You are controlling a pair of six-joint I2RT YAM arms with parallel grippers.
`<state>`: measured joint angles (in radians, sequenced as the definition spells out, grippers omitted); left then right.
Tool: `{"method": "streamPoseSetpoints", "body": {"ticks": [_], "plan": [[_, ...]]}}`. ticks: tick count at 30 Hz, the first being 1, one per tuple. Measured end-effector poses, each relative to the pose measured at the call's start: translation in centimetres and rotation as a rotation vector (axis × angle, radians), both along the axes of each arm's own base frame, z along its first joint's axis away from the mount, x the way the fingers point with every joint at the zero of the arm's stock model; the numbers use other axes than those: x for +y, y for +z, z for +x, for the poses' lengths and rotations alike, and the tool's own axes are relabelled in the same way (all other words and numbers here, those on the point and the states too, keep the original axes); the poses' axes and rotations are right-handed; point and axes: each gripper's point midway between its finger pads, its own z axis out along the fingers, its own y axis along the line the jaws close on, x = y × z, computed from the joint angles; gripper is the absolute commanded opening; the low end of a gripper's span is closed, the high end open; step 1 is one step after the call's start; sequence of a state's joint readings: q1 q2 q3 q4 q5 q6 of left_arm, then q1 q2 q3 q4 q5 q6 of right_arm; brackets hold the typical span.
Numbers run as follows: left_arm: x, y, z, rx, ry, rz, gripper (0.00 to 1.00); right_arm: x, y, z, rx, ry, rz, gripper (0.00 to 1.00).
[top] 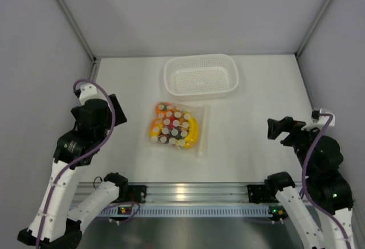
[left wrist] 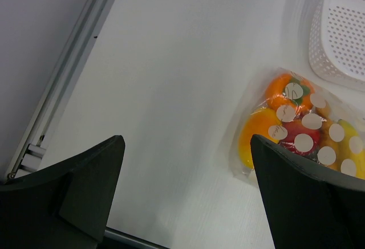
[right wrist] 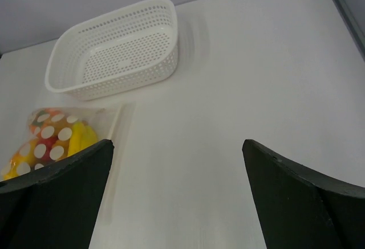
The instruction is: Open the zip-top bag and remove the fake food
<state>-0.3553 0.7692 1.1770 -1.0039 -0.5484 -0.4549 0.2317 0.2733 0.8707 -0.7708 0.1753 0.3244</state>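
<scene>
The clear zip-top bag (top: 178, 126) with white dots lies flat on the white table, holding the fake food (top: 171, 125): a yellow banana, orange and red pieces. It also shows in the left wrist view (left wrist: 302, 135) and the right wrist view (right wrist: 54, 138). My left gripper (top: 114, 107) is open and empty, left of the bag and above the table; in its own view (left wrist: 185, 152) the bag is at its right finger. My right gripper (top: 276, 128) is open and empty, well right of the bag; it shows in its own view (right wrist: 177, 152).
A white perforated basket (top: 201, 76), empty, stands behind the bag near the back wall; it shows in the right wrist view (right wrist: 114, 47) and partly in the left wrist view (left wrist: 342, 32). Grey walls enclose the table. A metal rail (top: 188, 192) runs along the near edge.
</scene>
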Motion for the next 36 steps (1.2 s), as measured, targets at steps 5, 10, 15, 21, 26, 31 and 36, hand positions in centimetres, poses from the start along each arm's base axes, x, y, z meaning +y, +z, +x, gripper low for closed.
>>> {"method": "streamPoseSetpoints", "body": {"ticks": [5,10,15,21,26,31,36], "plan": [[-0.1,-0.2,0.2,0.011,0.001,0.0,0.98,-0.2,-0.1,-0.1,-0.005,-0.011,0.001,1.0],[-1.6,-1.4,1.6,0.071,-0.031,-0.027,0.99,0.1,-0.3,0.1,0.003,0.001,0.014,1.0],[-5.5,-4.7,4.4,0.2,-0.097,-0.042,0.98,1.5,-2.5,1.0,0.062,0.05,0.043,0.99],[-16.6,-9.7,6.8,0.344,-0.301,0.135,0.99,3.0,-4.2,1.0,0.109,0.113,0.083,0.99],[-23.2,-11.8,7.4,0.362,-0.399,0.249,0.99,3.8,-3.5,0.4,0.08,0.158,0.116,0.99],[-30.0,-13.5,7.7,0.345,-0.489,0.316,0.99,3.8,-3.3,0.2,0.068,0.165,0.119,0.99],[-34.2,-17.5,7.3,0.382,-0.548,0.401,0.97,3.7,-2.9,-0.2,0.045,0.166,0.125,1.0]]}}
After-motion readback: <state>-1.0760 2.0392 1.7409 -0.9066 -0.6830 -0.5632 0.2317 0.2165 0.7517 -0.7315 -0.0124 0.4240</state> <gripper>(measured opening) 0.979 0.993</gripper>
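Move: The zip strip, the bag's right-hand edge, lies about 32 cm to the left gripper's right, 4 cm ahead and 28 cm below. The fruit pile in the bag is nearer, roughly 19 cm right and 7 cm ahead of that gripper; the white basket sits about 31 cm ahead and 32 cm right. From the right gripper the zip strip is some 18 cm left, 8 cm ahead and 28 cm below. Bring the left gripper, fingers wide open, about 34 cm right over the bagged fruit towards the zip strip, easing forward early and sinking some 17 cm. Tip its fingers down, yaw it clockwise about 30 degrees and roll its left side up; stop short of touching. Let the open right gripper shift slightly left towards the bag, dipping and then partly rising. ##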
